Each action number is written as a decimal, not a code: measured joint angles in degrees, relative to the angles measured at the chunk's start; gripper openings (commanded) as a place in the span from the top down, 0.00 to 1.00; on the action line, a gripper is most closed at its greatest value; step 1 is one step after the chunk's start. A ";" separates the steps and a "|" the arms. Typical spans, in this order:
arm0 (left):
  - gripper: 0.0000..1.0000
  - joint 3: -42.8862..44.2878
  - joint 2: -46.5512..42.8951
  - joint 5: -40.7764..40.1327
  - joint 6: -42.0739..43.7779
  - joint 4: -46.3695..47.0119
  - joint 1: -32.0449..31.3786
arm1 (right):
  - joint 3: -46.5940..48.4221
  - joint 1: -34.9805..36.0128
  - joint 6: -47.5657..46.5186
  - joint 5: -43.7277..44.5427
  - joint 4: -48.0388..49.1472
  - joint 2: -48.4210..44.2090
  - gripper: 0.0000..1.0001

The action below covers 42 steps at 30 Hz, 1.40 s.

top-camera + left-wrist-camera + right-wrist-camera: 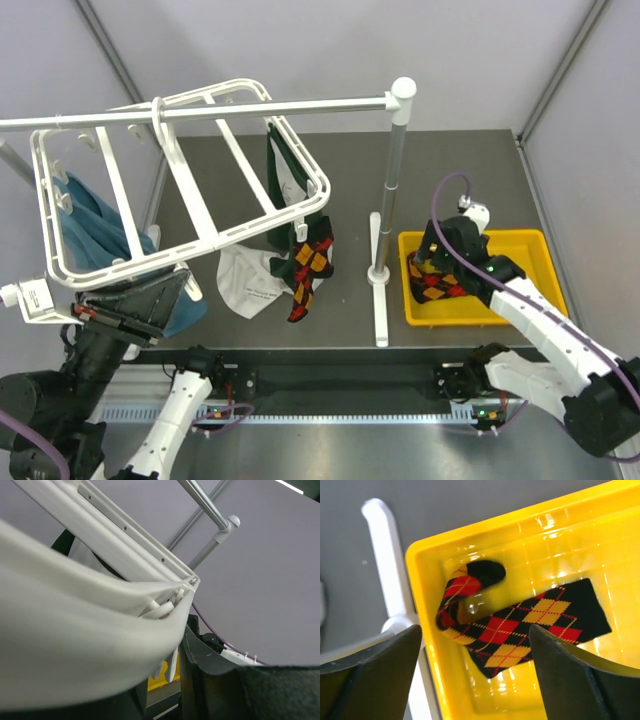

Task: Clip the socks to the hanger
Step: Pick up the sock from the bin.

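Note:
The white hanger [200, 215] hangs from a silver rail. Clipped to its rim are a dark green sock [285, 175], an argyle sock [310, 265] and a blue one [90, 235]. My left gripper [140, 292] is at the frame's near rim, shut on it. In the left wrist view the blurred white bar [75, 645] fills the space beside my dark finger [220, 680]. Another argyle sock [520, 630] lies in the yellow tray [427, 670]. My right gripper [475, 680] hovers open just above it, a finger on each side.
The silver rail [200, 112] rests on an upright post [395, 170] with a white T-shaped foot [380, 290], right beside the tray's left wall [405, 290]. The foot [385, 555] also shows in the right wrist view. Grey walls enclose the table.

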 measured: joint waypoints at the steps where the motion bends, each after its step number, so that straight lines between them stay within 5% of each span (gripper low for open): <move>1: 1.00 0.00 -0.13 -0.04 0.00 0.00 0.00 | -0.02 0.00 -0.11 -0.59 -0.83 -1.25 0.11; 9: 1.00 0.04 -0.52 0.00 -0.61 0.00 0.00 | 0.50 -4.02 5.42 3.82 -8.33 -10.99 0.26; 19: 1.00 1.36 -0.52 -0.17 -0.61 -0.24 0.00 | -0.92 -21.14 15.47 -0.92 -11.19 3.04 0.26; 28: 1.00 -0.09 -0.81 -0.09 -0.85 0.24 0.00 | -1.01 -21.68 18.84 -5.55 -11.30 12.28 0.24; 42: 1.00 -1.70 -1.25 -0.26 -0.76 0.48 0.00 | -1.09 -21.68 23.91 -3.91 -9.90 20.83 0.40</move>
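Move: The argyle sock lies in the left part of the yellow bin, its middle some 12 cm below my right hand, about 5 cm to its right and 3 cm back; its black cuff points right. The bin's middle is about 9 cm right of this hand and 2 cm back, and the white stand's foot about 11 cm left and 3 cm back. From my left hand the sock is some 44 cm right, 17 cm ahead and far below. I lift my empty right hand about 3 cm while drawing it back, swing it right from over the sock's body towards its cuff end, then sink into the bin, ending some 11 cm lower and 9 cm to the right. On the way I turn clockwise about 40 degrees and tip the fingers steeply down; they narrow somewhat but stay open, on either side of the patterned part by the cuff. ##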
